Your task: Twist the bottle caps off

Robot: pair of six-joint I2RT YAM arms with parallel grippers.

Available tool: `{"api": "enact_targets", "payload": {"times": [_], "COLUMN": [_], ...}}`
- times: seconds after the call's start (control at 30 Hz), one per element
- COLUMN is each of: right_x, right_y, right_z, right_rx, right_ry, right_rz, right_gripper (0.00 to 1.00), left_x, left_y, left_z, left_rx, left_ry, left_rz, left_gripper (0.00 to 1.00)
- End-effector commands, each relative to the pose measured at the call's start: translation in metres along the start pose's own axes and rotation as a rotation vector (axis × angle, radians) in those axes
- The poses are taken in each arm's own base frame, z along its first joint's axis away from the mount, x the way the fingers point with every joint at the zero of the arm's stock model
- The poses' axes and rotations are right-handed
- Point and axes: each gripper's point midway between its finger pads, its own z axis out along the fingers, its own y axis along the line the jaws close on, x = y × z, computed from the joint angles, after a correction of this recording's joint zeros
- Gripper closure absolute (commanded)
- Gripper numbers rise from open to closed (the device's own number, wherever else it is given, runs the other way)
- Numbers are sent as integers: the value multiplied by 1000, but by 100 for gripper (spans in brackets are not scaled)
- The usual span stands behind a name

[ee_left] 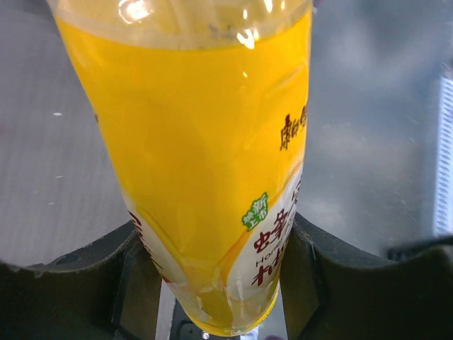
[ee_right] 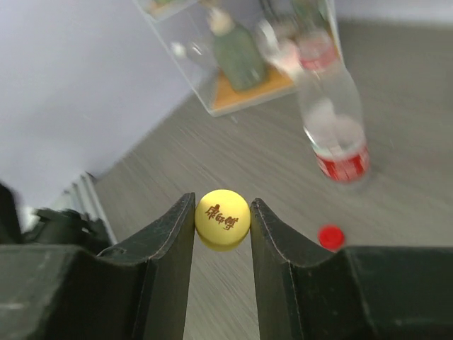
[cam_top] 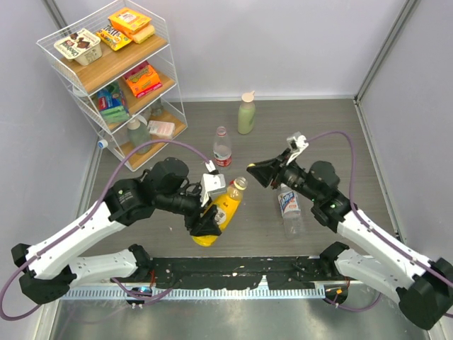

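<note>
My left gripper point(cam_top: 207, 221) point(ee_left: 216, 244) is shut on the lower body of a tilted bottle of yellow drink point(cam_top: 226, 204) point(ee_left: 198, 127); its neck point(cam_top: 238, 184) is bare and points up to the right. The yellow cap point(ee_right: 222, 221), with red lettering, sits pinched between the fingertips of my right gripper point(cam_top: 253, 170) point(ee_right: 222, 207), a little off the bottle's mouth and above the table. A red cap point(ee_right: 330, 236) lies loose on the table near a clear bottle with a red label point(cam_top: 222, 149) point(ee_right: 336, 134). A pale blue-white cap is seen at the left side of the wire shelf.
A clear bottle with a blue label point(cam_top: 289, 205) lies on the table under my right arm. A pale green bottle with a beige cap point(cam_top: 246, 113) stands at the back. A wire shelf with snacks point(cam_top: 117, 78) fills the back left corner.
</note>
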Motion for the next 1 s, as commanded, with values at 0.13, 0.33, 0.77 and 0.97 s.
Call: {"api": "enact_targets", "payload": {"times": [0.13,0.33,0.77,0.97], "right_x": [92,148,178,149], "right_y": [-103,-134,-135,-118], "right_z": [3,3,10,15], "right_rx": [411,541,583,535], "right_ry": [255,424,542,480], "right_rz": [33,8,-61,-60], "right_gripper": [98,98,37,8], "left_x": [-33,-36,-35,-30], "left_y": [69,86,105,112], "left_z": [-21,-36,-55,-60], "left_rx": [-438,-559,-696,-741], "left_ry": [-152,-177,-178,-193], "left_rz": [3,22,97,112], "left_gripper": [100,100,94,93]}}
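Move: My right hand holds the yellow cap above its drop spot, bare table about 25 cm below, 4 cm ahead and 1 cm right. From this hand the red cap is 7 cm ahead and 5 left on the table; the cola bottle stands 15 ahead and 8 left; the lying water bottle is 4 back and 12 right. My left hand, gripping the orange bottle, has the cola bottle some 32 cm ahead, about level sideways, and the red cap 23 ahead, 3 right. I plunge my right hand about 25 cm down and 5 forward, tipping its fingers towards the table, then spread them beside the red cap to let go of the yellow cap and start rising. My left hand keeps its grip on the orange bottle, carrying it some 11 cm forward, then also a little left, towards the cola bottle, while turning roughly 30 degrees counter-clockwise and tilting the bottle more upright. ##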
